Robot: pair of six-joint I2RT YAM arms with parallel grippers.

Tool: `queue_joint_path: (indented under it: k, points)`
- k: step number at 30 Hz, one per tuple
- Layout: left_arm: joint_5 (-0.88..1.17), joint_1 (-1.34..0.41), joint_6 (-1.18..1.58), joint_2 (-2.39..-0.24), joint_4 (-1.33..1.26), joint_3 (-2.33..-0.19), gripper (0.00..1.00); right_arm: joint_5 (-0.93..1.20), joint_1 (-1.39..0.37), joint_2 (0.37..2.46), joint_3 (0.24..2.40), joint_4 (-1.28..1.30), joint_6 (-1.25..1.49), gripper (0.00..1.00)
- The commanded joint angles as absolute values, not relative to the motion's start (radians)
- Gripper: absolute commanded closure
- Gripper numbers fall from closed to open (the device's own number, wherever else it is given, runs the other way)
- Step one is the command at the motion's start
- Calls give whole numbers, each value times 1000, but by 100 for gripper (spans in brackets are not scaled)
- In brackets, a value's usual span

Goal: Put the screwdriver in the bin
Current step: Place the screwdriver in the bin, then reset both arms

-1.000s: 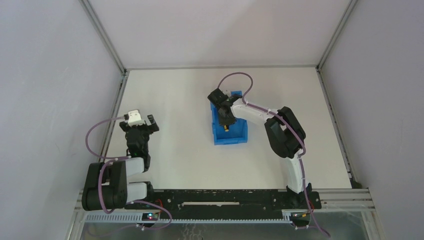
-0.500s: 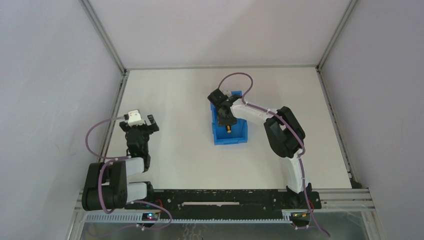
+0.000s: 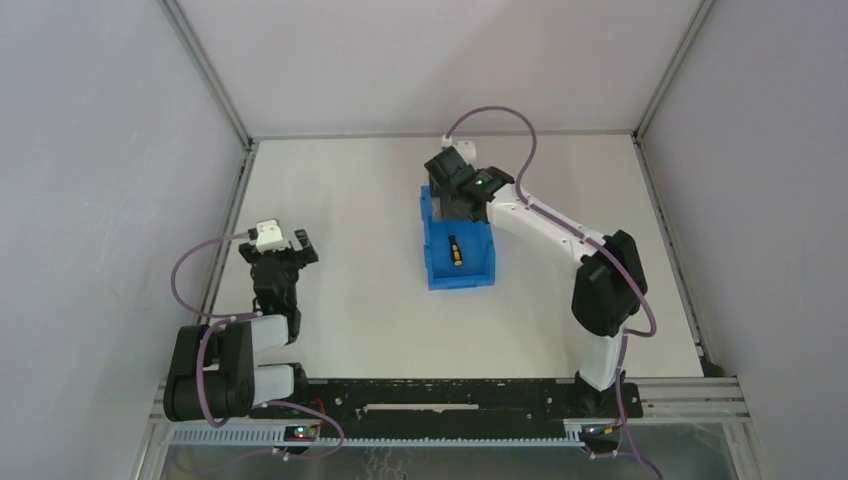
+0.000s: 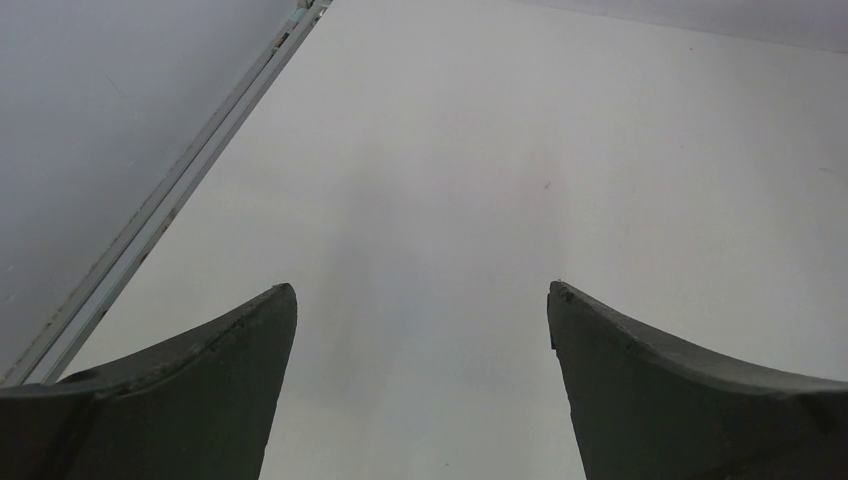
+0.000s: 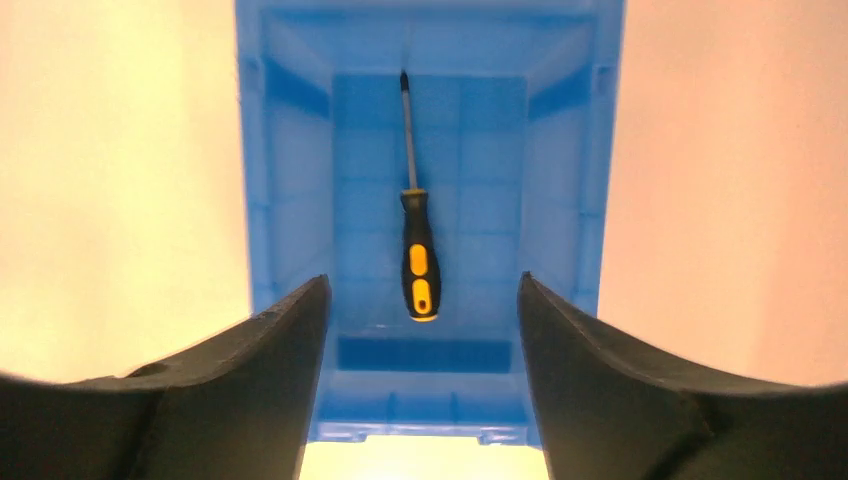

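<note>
The blue bin [image 3: 432,262] stands in the middle of the table. The screwdriver [image 3: 455,250], with a black-and-yellow handle, lies flat on the bin floor, apart from both grippers. My right gripper [image 3: 458,205] is open and empty, raised over the bin's far end. In the right wrist view the screwdriver [image 5: 420,270] lies lengthwise inside the bin [image 5: 290,150], shaft pointing away, between the fingers of the open gripper [image 5: 422,279]. My left gripper [image 3: 282,250] is open and empty at the table's left; in its wrist view [image 4: 421,288] only bare table shows.
A metal frame rail [image 3: 225,235] runs along the table's left edge, close to my left gripper, and shows in the left wrist view [image 4: 170,200]. Grey walls close in the left, back and right sides.
My right gripper has risen out of the bin and drawn back toward its far end, leaving the screwdriver lying in the bin. The left arm has not moved.
</note>
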State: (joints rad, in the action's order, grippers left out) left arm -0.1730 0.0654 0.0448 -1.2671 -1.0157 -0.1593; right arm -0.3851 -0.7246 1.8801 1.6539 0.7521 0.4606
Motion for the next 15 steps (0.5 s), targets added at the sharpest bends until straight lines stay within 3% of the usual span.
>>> queue_joint_path:
  k: [1, 15]
  points:
    - [-182, 60, 28, -1258, -1052, -192, 0, -459, -736, 1789, 1732, 782, 418, 4]
    - [-182, 59, 29, -1258, -1052, -192, 0, -448, -595, 1666, 1729, 914, 298, 0]
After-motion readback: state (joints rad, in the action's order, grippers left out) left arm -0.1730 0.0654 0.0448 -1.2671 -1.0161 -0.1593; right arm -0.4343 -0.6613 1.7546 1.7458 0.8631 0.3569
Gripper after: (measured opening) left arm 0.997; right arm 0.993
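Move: The right hand is already empty and hangs over the bin. The screwdriver lies on the bin's floor about 12 cm below the hand, some 3 cm back and 1 cm to its left. The bin's middle is roughly 2 cm back, level sideways, and about 10 cm down. From the idle left hand, the screwdriver is about 37 cm to the right, level in reach and some 9 cm lower. Touching nothing, the right hand heads up and away from the screwdriver and bin: it rises about 7.5 cm, quickly at first, then swings some 4.5 cm to the right towards the bin's right side as the climb levels off. Early on the fingers spread from about two-thirds to wide open, and the fingertips tilt up slightly. ##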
